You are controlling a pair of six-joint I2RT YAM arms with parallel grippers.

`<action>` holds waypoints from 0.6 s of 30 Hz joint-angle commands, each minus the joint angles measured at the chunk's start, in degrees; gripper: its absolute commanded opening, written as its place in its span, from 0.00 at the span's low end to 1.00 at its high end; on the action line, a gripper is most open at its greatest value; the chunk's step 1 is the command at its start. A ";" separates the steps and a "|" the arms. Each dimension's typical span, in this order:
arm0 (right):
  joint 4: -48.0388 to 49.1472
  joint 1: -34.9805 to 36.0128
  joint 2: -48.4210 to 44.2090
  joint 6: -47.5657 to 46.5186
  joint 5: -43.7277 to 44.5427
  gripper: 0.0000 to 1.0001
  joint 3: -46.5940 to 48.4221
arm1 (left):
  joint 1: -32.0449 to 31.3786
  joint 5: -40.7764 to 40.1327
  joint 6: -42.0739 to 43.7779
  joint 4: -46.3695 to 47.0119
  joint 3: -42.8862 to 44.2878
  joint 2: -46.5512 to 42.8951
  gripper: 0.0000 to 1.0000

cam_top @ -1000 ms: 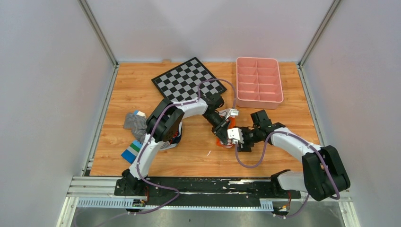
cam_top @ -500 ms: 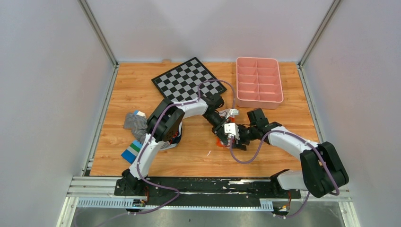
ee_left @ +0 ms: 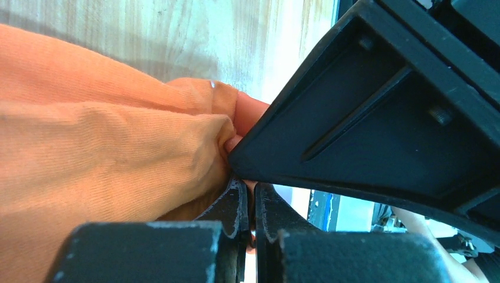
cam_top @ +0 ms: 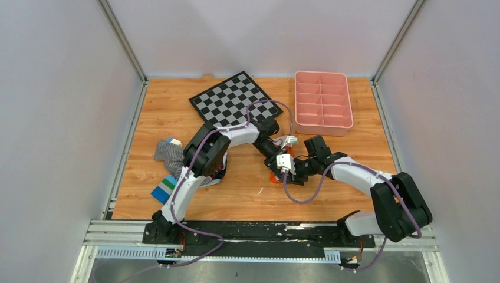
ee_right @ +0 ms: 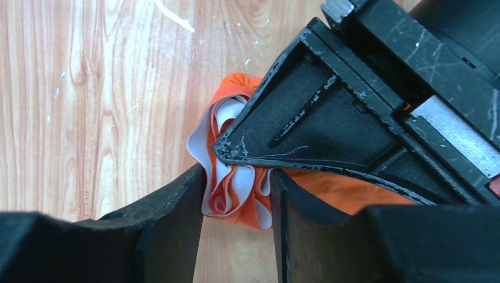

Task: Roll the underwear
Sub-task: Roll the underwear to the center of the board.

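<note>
The underwear [cam_top: 273, 178] is a bright orange bundle mid-table, mostly hidden under both grippers. In the left wrist view, orange fabric [ee_left: 106, 153] fills the left side, and my left gripper [ee_left: 250, 190] is shut with a thin fold of it pinched between the jaws. In the right wrist view, the bundle's end [ee_right: 227, 194] shows curled white trim bands. My right gripper [ee_right: 236, 173] straddles that end, both fingers pressed against the folds. The left gripper's black finger [ee_right: 330, 124] lies across the bundle just above.
A black-and-white chessboard [cam_top: 236, 99] lies at the back. A pink compartment tray [cam_top: 322, 101] stands at the back right. A grey striped garment [cam_top: 168, 152] and blue cloth [cam_top: 162, 191] lie at the left, beside the left arm's elbow [cam_top: 206, 154].
My right gripper has moved left onto the orange bundle and its jaws have narrowed around the end. The left gripper has stayed put, still pinching fabric.
</note>
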 commanded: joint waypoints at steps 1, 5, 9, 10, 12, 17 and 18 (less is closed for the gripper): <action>2.18 0.36 1.06 1.75 -0.97 0.40 0.44 | -0.77 -3.78 0.67 -1.12 0.13 2.55 0.00; 2.21 0.43 1.48 1.31 -0.27 0.26 -0.07 | -0.69 -4.49 0.79 -1.55 0.15 1.97 0.06; -2.46 0.17 3.87 0.78 -0.49 0.01 2.62 | 0.34 -7.24 1.48 -2.21 -0.80 -1.33 0.28; -4.78 -0.16 4.98 0.06 -1.04 0.00 3.77 | 1.08 -7.19 1.22 -1.66 -1.62 -2.65 0.34; -9.20 -0.89 7.50 -0.73 -1.94 0.00 6.27 | 2.89 -6.77 0.49 0.05 -3.82 -5.93 0.43; -24.85 -4.70 24.93 2.00 -3.80 0.00 20.14 | 8.27 -9.69 -3.06 9.10 -13.70 -15.99 0.55; -27.38 -5.69 28.23 2.97 -4.56 0.00 23.01 | 9.30 -10.66 -3.46 10.43 -15.08 -17.59 0.56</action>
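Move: At its right end, the rolled part of the underwear sits between the right hand's half-open fingers, its middle about 2 cm to their left and 1 cm below. The still-flat cloth runs out ahead, its middle some 7 cm forward of the right hand. From the left hand, which is pinching the roll's other end, the roll's middle is roughly 2 cm to the right. The dark-blue garment lies about 23 cm left of that hand and 1 cm farther out. Closing on the right end of the roll, the right fingers pinch it almost in place, then turn it some 15 degrees, upper side forward, while carrying about 2 cm forward. The left fingers open to about half and let go, and the left hand backs out of the roll about 4 cm, left and forward with a slight rise. ##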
